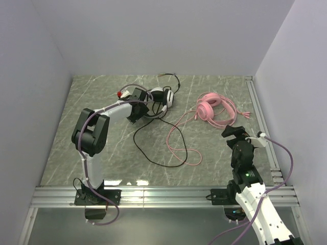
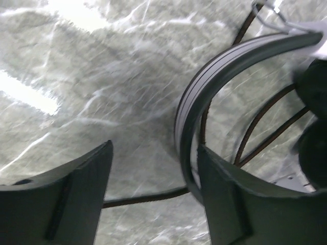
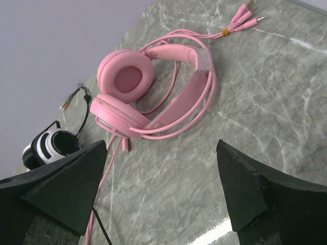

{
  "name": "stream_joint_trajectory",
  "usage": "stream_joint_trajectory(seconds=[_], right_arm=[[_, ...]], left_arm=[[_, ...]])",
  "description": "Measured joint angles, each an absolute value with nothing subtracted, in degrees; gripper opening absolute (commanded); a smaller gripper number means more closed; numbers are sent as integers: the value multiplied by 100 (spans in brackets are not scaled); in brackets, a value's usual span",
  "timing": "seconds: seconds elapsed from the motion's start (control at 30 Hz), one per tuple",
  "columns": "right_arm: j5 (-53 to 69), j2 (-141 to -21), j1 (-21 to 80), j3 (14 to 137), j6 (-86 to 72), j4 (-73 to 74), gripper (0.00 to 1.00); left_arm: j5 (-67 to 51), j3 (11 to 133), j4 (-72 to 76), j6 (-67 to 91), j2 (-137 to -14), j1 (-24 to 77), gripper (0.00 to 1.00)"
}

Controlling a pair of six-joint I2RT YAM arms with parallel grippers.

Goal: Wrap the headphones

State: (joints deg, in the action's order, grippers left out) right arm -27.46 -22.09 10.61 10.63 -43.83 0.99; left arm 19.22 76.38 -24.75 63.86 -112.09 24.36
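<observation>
The black and white headset [image 1: 161, 99] lies at the back middle of the marble table. Its long black cable [image 1: 153, 153] loops toward the front. My left gripper [image 1: 135, 113] is open at the headset's left side. In the left wrist view the gripper [image 2: 154, 148] has the black headband [image 2: 204, 87] just inside its right finger, and the cable [image 2: 148, 196] crosses between the fingers. The pink headset [image 1: 209, 108] lies to the right, with its pink cable [image 1: 179, 145] trailing forward. My right gripper [image 1: 232, 130] is open and empty just in front of the pink headset [image 3: 143, 97], apart from it [image 3: 161, 145].
Grey walls close the table at the back and both sides. A metal rail [image 1: 263, 127] runs along the right edge and another along the near edge [image 1: 163, 196]. The pink plugs [image 3: 245, 15] lie by the right rail. The black cable's plug end [image 1: 168, 75] lies near the back wall.
</observation>
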Motion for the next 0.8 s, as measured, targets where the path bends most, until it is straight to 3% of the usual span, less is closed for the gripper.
stream_joint_trajectory(seconds=[0.3, 0.47, 0.57, 0.6, 0.63, 0.67, 0.8], right_arm=[[-2731, -2213, 1061, 1063, -4381, 45, 95], [-2696, -2202, 1061, 1063, -4381, 45, 95], [-2672, -2182, 1061, 1063, -4381, 45, 95], [-2661, -2180, 1061, 1063, -4381, 45, 95], [-2639, -2180, 1061, 1063, -4381, 45, 94], [-2630, -2180, 1061, 1063, -4381, 43, 94], [-2604, -2182, 1061, 1063, -4381, 43, 94]], left_arm=[[2005, 8326, -2794, 6582, -11705, 2436, 55], [2091, 8860, -3138, 6718, -12040, 2458, 53], [2095, 8978, -3288, 6746, -12121, 2475, 44], [2110, 9013, -3336, 6766, -12143, 2477, 37], [2110, 9070, -3420, 6825, -12184, 2480, 20], [2091, 9074, -3439, 6858, -12186, 2484, 13], [2134, 9074, -3520, 6901, -12191, 2530, 1]])
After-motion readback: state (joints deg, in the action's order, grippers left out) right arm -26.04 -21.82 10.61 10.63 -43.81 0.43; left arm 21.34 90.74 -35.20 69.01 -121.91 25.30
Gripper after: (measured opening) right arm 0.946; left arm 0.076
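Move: The nearest stretch of the white-and-black headphones' headband lies about 2 cm ahead of the left hand, 1 cm right and 1 cm lower. The ear cups are some 8 cm ahead and 10 cm right, about 1 cm lower; the black cable loop is roughly 15 cm back and 11 cm right, 3 cm lower. From the right hand, that headband stretch is about 19 cm ahead, 42 cm left and 12 cm below. Left hand eases forward about 3 cm, slightly right and down, onto the headband, then closes and pinches it. ##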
